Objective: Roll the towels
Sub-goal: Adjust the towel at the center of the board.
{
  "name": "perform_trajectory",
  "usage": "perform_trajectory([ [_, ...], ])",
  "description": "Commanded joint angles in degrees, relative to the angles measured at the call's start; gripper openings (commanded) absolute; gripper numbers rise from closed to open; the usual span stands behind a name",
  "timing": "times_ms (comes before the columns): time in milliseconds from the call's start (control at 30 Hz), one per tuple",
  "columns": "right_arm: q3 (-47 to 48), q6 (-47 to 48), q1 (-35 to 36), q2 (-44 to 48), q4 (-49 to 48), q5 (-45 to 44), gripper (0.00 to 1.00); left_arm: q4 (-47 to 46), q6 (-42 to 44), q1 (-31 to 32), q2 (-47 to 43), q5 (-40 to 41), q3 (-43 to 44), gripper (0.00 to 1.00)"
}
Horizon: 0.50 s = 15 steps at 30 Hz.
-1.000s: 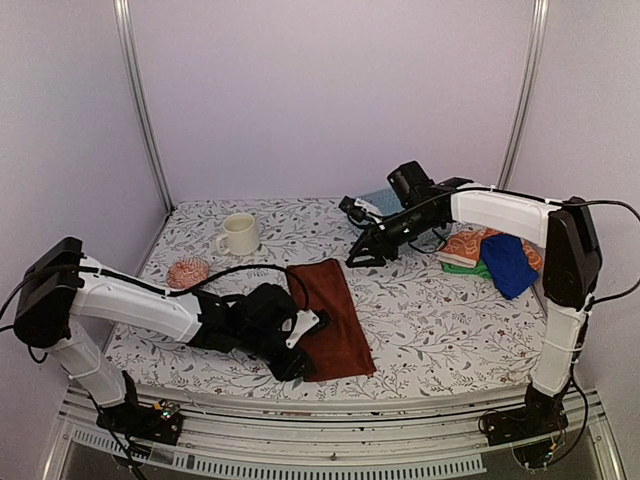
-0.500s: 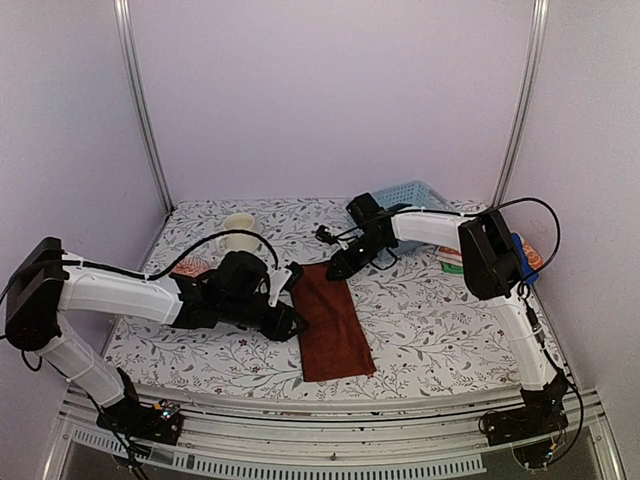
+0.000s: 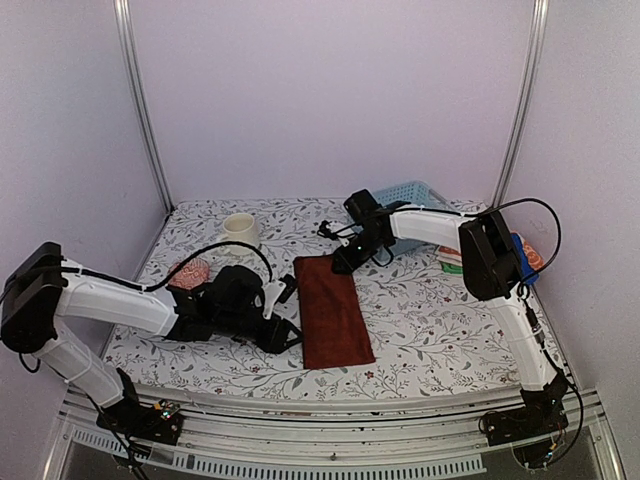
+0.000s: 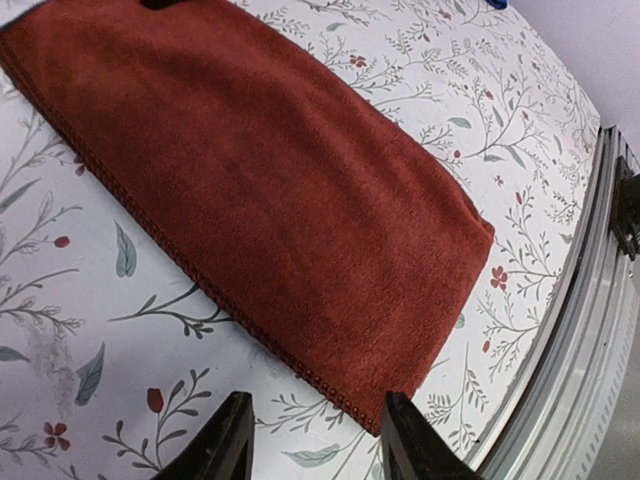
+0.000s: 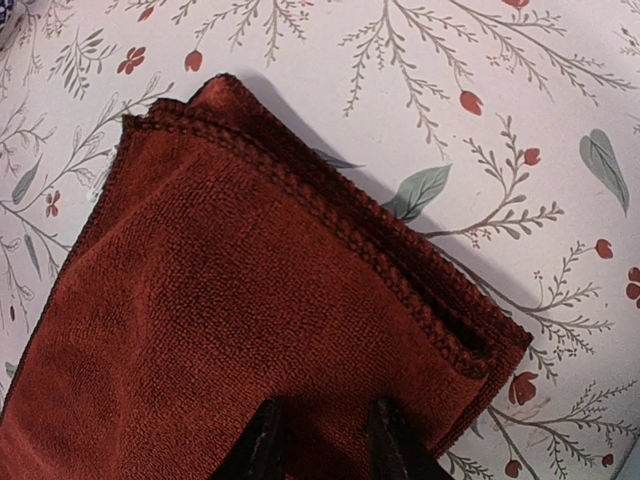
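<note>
A dark rust-brown towel [image 3: 333, 312] lies flat and folded on the flowered table, long side running front to back. My left gripper [image 3: 291, 336] hovers low beside its left edge. In the left wrist view it [image 4: 320, 448] stands open, and the towel's [image 4: 250, 180] near-left corner lies just ahead between the fingertips. My right gripper [image 3: 344, 264] is down on the towel's far end. Its fingertips [image 5: 262, 447] rest a little apart on the cloth [image 5: 230, 300], near the layered far-right corner, with no fold between them. More towels, orange patterned [image 3: 453, 254] and blue [image 3: 519, 246], lie at the right behind the right arm.
A pale blue lattice basket [image 3: 412, 193] stands at the back right. A cream mug [image 3: 240, 230] and a small pink patterned thing [image 3: 188, 271] sit at the back left. The metal front rail [image 4: 600, 330] runs close past the towel's near end.
The right arm swung in from the right and came down on the towel's far end, its jaws narrowing. The left gripper came off the towel to its left edge and opened wider. The towel lies straighter.
</note>
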<state>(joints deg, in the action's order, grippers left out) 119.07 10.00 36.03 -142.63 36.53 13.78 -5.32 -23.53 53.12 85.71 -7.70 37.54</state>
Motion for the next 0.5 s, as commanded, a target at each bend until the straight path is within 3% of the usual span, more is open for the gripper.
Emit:
perform_trajectory([
  [0,0.41,1.58,-0.14,2.25,2.82,3.99,0.36,0.52,3.39,2.83,-2.64,5.91,0.51,0.79],
  [33,0.01,2.15,-0.09,4.25,3.76,7.99,0.4,0.37,4.73,3.85,-3.47,8.61,0.14,0.96],
  [67,-1.21,2.91,-0.08,6.72,4.23,11.36,0.42,-0.56,6.36,4.71,-4.61,10.19,-0.62,0.98],
  [200,-11.19,5.36,0.03,22.4,2.0,18.34,0.51,-2.16,11.19,5.58,-7.85,12.94,-2.03,0.98],
  [467,-40.86,23.76,-0.04,45.27,-5.23,22.57,0.55,-6.11,18.38,5.78,-13.33,11.28,-5.42,0.98],
])
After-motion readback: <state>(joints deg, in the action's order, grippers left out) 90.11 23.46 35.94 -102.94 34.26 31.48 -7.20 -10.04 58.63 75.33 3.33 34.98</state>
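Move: The red-brown towel lies flat, its middle roughly 13 cm back and 2 cm left of the right fingers, which are still down on its far end. The basket is some 14 cm ahead and 14 cm to the right of that hand. From the left hand, just off the near-left corner, the towel's middle is about 11 cm ahead, 8 cm right and 5 cm lower; the bowl lies around 22 cm ahead and 23 cm left. The towel's far end is released: the right fingers open further and come free of the cloth, then the hand climbs nearly 20 cm while drawing back about 12 cm, turning counter-clockwise with its fingers swinging up. Beside the near-left corner the left hand spreads its half-open fingers wide, rises some 5 cm and tips them upward. ##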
